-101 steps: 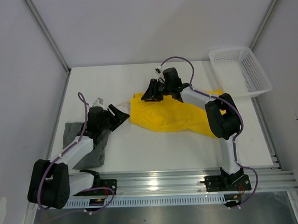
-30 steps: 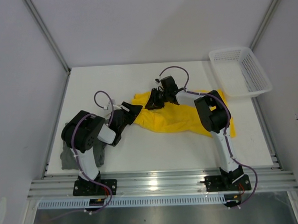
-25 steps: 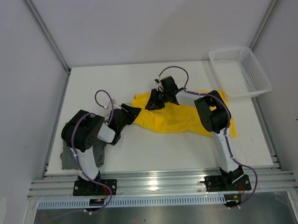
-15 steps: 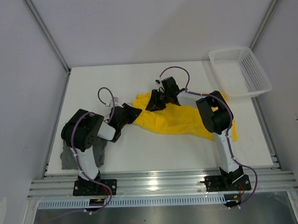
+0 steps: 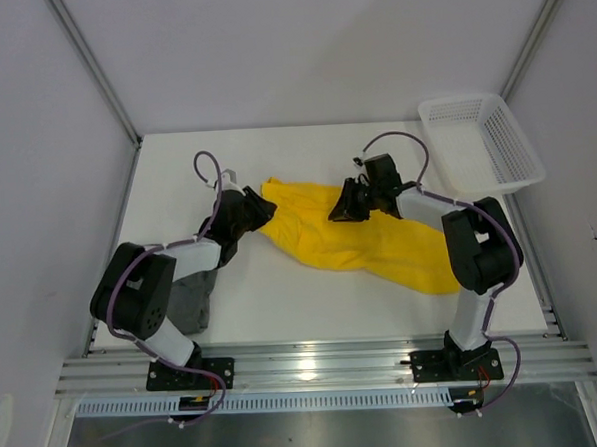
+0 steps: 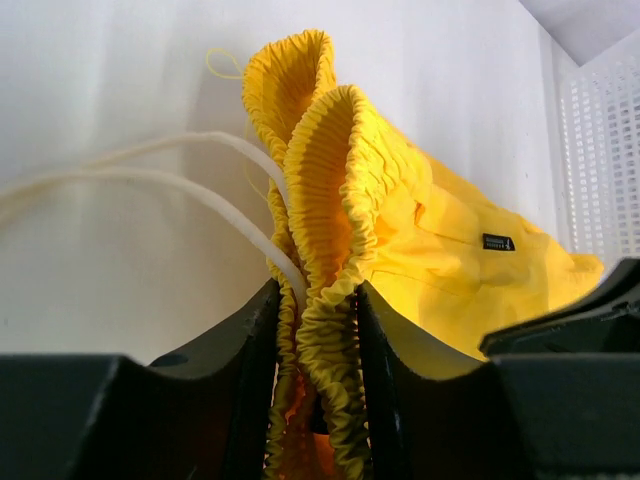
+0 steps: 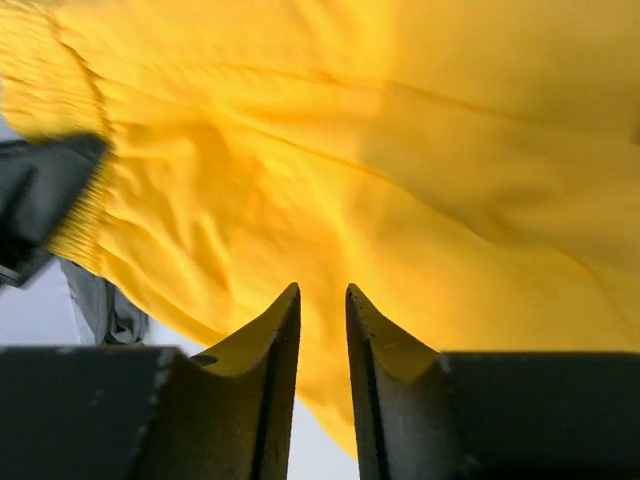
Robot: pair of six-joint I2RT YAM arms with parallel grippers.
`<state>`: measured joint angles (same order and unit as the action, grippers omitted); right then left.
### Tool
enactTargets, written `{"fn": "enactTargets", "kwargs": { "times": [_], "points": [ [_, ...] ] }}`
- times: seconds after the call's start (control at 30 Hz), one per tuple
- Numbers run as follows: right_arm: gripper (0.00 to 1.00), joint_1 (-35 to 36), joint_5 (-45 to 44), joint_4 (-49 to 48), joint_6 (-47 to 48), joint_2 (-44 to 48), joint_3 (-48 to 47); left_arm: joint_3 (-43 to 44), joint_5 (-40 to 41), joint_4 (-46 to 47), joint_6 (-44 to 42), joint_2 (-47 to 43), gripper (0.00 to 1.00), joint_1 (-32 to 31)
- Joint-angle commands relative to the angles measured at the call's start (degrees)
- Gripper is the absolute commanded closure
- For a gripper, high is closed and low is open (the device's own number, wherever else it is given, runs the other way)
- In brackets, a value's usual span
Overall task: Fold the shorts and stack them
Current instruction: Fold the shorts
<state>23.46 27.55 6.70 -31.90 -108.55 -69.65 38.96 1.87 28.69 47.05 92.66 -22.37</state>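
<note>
The yellow shorts (image 5: 369,235) lie stretched across the middle of the table. My left gripper (image 5: 259,213) is shut on their gathered elastic waistband (image 6: 330,150) at the left end, and a white drawstring (image 6: 150,180) trails from it. My right gripper (image 5: 344,209) is over the middle of the yellow shorts (image 7: 400,150), its jaws nearly together and empty above the cloth. A small dark tag (image 6: 497,241) shows on the yellow cloth. The dark grey shorts (image 5: 190,301) lie crumpled at the near left, partly under my left arm.
A white mesh basket (image 5: 487,144) stands at the back right corner and also shows in the left wrist view as the basket (image 6: 600,140). Grey walls close in the table on three sides. A metal rail (image 5: 316,368) runs along the near edge.
My left gripper closed on the waistband and its arm stretched forward. My right gripper moved to the right over the yellow shorts.
</note>
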Motion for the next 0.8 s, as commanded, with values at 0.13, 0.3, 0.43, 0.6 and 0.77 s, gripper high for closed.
{"fn": "enactTargets", "kwargs": {
  "times": [0.13, 0.3, 0.43, 0.6, 0.77],
  "points": [
    [0.97, -2.81, -2.67, -4.23, 0.0, 4.05, 8.56, 7.27, 2.88, -13.48, -9.6, -4.85, 1.0, 0.13],
    [1.0, -3.07, -5.05, -10.03, -2.37, 2.12, 9.71, 8.59, 4.28, -17.6, -12.06, -7.23, 1.0, 0.13],
    [1.0, -3.69, -4.26, -15.57, -5.18, 0.27, 8.65, 8.5, 4.55, -19.1, -13.82, -9.16, 1.0, 0.13],
    [1.0, -4.74, -2.32, -18.83, -8.97, -3.32, 6.72, 7.8, 4.64, -19.81, -14.7, -10.66, 1.0, 0.13],
    [1.0, -4.04, -6.27, -17.59, -9.14, -7.54, 4.34, 7.88, 4.2, -20.69, -14.97, -11.36, 1.0, 0.13]
  ]
}}
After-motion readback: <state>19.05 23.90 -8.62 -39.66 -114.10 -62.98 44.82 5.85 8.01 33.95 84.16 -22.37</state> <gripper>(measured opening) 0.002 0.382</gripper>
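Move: The yellow shorts' black tag lies about 5 cm ahead of the right hand, 5 cm to its right and 6 cm below; the gathered waistband, already held by the left hand, is some 16 cm to the right hand's left and 3 cm ahead, roughly level in height. From the left hand, the tag is about 21 cm right, 2 cm ahead and 7 cm below; the folded grey garment is about 24 cm left, 18 cm back and 7 cm below. The gathered waistband stays pinched as the left hand draws it some 3 cm left, with about 2 cm of lift and a slight late pull back, rolling its left side up about 15 degrees. Over the cloth the right hand goes right and down with a little back, closing empty, then swings forward about 5 cm and sinks on, bringing its shut fingertips down onto the shorts just short of the tag. ##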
